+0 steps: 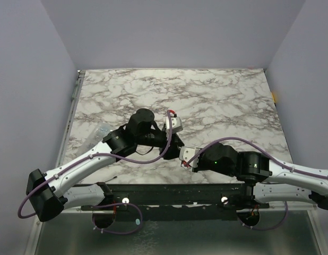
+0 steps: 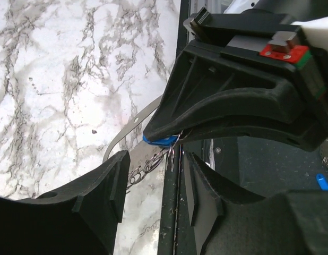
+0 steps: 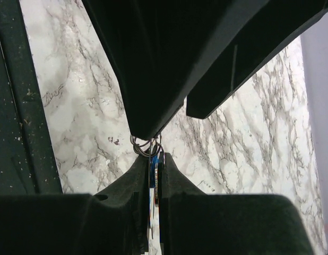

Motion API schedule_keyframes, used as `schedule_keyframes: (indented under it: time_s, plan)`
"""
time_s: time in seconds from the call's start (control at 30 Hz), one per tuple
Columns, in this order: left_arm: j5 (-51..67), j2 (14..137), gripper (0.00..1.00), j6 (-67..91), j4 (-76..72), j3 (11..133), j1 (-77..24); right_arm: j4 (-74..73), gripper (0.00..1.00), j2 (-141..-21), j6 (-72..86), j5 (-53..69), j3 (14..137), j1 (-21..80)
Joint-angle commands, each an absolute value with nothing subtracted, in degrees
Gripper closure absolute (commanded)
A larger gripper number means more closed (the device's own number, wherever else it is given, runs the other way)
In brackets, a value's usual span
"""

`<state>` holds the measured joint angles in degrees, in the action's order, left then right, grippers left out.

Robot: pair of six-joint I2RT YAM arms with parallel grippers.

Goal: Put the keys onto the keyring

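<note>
My right gripper (image 3: 155, 156) is shut on the key with the blue head (image 3: 153, 162), with a thin silver piece pinched beside it. Small wire rings (image 3: 145, 143) hang at its fingertips. In the left wrist view the blue key (image 2: 160, 140) and the rings (image 2: 172, 151) show under the tip of the right gripper (image 2: 156, 134). The keyring (image 2: 127, 135), a thin pale grey loop, curves out from beneath that tip over the marble. My left gripper (image 2: 156, 194) is open and empty just short of them. In the top view both grippers meet near the table's front edge (image 1: 180, 149).
A clear plastic packet (image 1: 100, 130) lies at the table's left side. Linked wire rings (image 2: 143, 170) show between my left fingers. The black front rail (image 2: 172, 212) runs under the left gripper. Grey walls enclose the marble table (image 1: 206, 95).
</note>
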<state>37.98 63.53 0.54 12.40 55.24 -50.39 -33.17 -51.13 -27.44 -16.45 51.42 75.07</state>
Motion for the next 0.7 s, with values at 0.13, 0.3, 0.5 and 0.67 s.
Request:
schedule_keyframes:
  time_s: [0.13,0.3,0.5,0.67]
  plan:
    - [40.1,66.3,0.52,1.7,10.3,55.3,-51.4,-33.1,0.99,-51.9,-26.9,-18.0,53.6,75.5]
    - [39.5,66.8,0.63,1.2,10.2,55.0,-52.0,-32.6,0.99,-51.8,-27.1,-17.8,54.0,75.4]
    - [39.2,66.4,0.73,0.7,10.1,54.4,-52.3,-31.5,0.99,-50.9,-27.1,-16.5,54.1,75.4]
    - [39.5,66.4,0.95,0.9,9.8,54.4,-52.3,-29.8,0.99,-49.9,-26.9,-15.0,53.7,75.4]
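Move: The small metal rings at the tip of the right gripper lie just off the left hand's open fingers: roughly 1 cm back, 2 cm to its right and 1 cm lower. The blue tag, pinched in the right fingers, is level with the left hand front to back, some 3 cm to its right and 1 cm down. The grey plate is about 3 cm ahead, 3 cm right and 2 cm below. From the right hand the rings are about 1 cm ahead and 1 cm to its left, level with it. The metal rings beside the blue tag are taken between the left fingertips: the left hand sinks a little over 1 cm while edging about 1 cm to the right towards the right gripper's tip, then closes from half open to nearly shut, pinching the rings. The right hand stays in place and keeps its grip on the blue tag. ##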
